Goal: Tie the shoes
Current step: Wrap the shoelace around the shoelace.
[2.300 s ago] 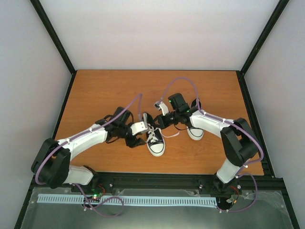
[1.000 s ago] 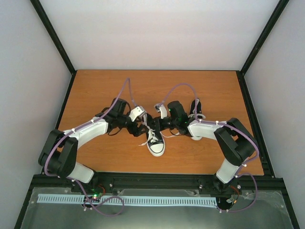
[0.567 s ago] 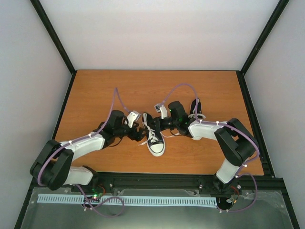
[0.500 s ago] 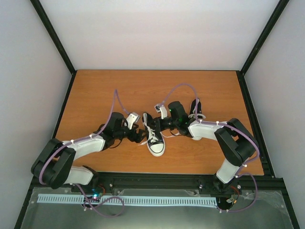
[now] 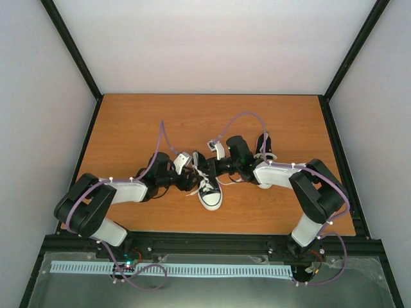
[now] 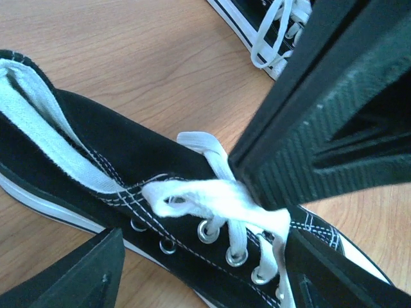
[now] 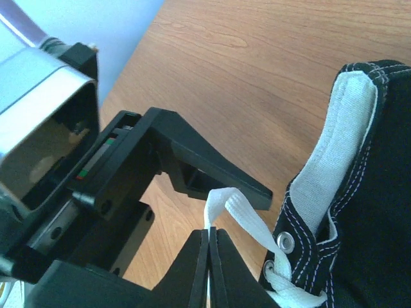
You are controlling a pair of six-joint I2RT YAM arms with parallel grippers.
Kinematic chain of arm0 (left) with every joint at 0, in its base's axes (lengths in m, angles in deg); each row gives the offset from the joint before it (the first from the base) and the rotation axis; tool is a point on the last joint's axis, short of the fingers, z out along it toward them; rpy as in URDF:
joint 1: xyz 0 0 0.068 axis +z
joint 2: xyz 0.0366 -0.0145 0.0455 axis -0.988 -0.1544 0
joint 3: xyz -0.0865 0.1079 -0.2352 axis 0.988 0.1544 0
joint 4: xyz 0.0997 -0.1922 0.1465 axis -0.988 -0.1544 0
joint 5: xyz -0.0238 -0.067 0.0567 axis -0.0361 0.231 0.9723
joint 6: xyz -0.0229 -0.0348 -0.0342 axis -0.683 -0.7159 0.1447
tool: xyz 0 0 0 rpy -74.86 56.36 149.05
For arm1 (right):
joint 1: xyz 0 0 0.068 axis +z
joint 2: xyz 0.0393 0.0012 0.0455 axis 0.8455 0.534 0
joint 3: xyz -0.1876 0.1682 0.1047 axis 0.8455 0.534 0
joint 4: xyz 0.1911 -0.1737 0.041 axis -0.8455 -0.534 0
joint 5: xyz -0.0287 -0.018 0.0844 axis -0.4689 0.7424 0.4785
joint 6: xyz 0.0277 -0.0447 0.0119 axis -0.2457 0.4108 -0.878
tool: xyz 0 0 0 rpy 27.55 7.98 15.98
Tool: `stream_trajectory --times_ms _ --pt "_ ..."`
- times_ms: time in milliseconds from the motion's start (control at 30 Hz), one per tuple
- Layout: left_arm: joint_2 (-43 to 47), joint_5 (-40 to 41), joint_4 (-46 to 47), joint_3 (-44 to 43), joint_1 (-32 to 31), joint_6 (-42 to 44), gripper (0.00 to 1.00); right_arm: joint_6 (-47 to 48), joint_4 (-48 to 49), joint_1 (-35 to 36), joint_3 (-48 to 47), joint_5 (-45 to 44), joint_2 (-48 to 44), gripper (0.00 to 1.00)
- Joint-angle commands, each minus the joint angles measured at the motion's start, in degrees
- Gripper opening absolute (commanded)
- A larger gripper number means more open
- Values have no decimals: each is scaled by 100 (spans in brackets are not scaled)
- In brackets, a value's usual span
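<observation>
One black sneaker (image 5: 210,191) with a white toe cap lies mid-table, toe toward the arms. My right gripper (image 7: 210,239) is shut on a white lace (image 7: 239,210) that rises from the top eyelets of the shoe (image 7: 366,212). My left gripper (image 6: 212,215) is open and straddles the shoe's upper. One finger (image 6: 83,276) is on the sole side. The other finger (image 6: 334,122) sits against the bunched lace loop (image 6: 205,196). The second shoe (image 6: 260,22) lies just beyond, mostly under my right arm in the top view.
The wooden table (image 5: 128,128) is bounded by black frame posts and white walls. My left gripper's finger (image 7: 205,167) stands close in front of my right gripper. Purple cables arch above both wrists.
My left arm has swung lower and brought its gripper down onto the shoe's lacing. Its jaws have widened a little. The right gripper has kept still, holding the lace.
</observation>
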Motion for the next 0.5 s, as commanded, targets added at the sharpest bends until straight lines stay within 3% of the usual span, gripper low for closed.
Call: stream_trajectory --times_ms 0,233,467 --pt "-259 -151 688 -268 -26 -59 69 26 44 -12 -156 97 -29 3" --pt "-193 -315 547 -426 -38 257 56 22 -34 -38 -134 145 -84 3" --pt "-248 -424 439 -480 -41 633 23 159 -308 -127 -125 207 -253 3"
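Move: The bit of white lace standing out at the right hand's fingertips lies just off the open left hand, about 2 cm ahead and 3 cm to its right, at about its height. The near shoe's middle is some 5 cm to the left hand's right, 2 cm back and 5 cm below; the far shoe lies some 26 cm to its right, 7 cm ahead and 6 cm below. From the right hand the lace stands about 2 cm to the left, 1 cm below. Rightward and a little forward, about 1.5 cm in all, the left hand eases in towards the right hand's fingertips, then lifts about 1 cm, its wrist hardly turning. As it goes, its fingers close from about three-quarters open to under a third, bringing both pads in around the lace. The right hand stays in place above the near shoe, fingers shut, still holding the lace. ##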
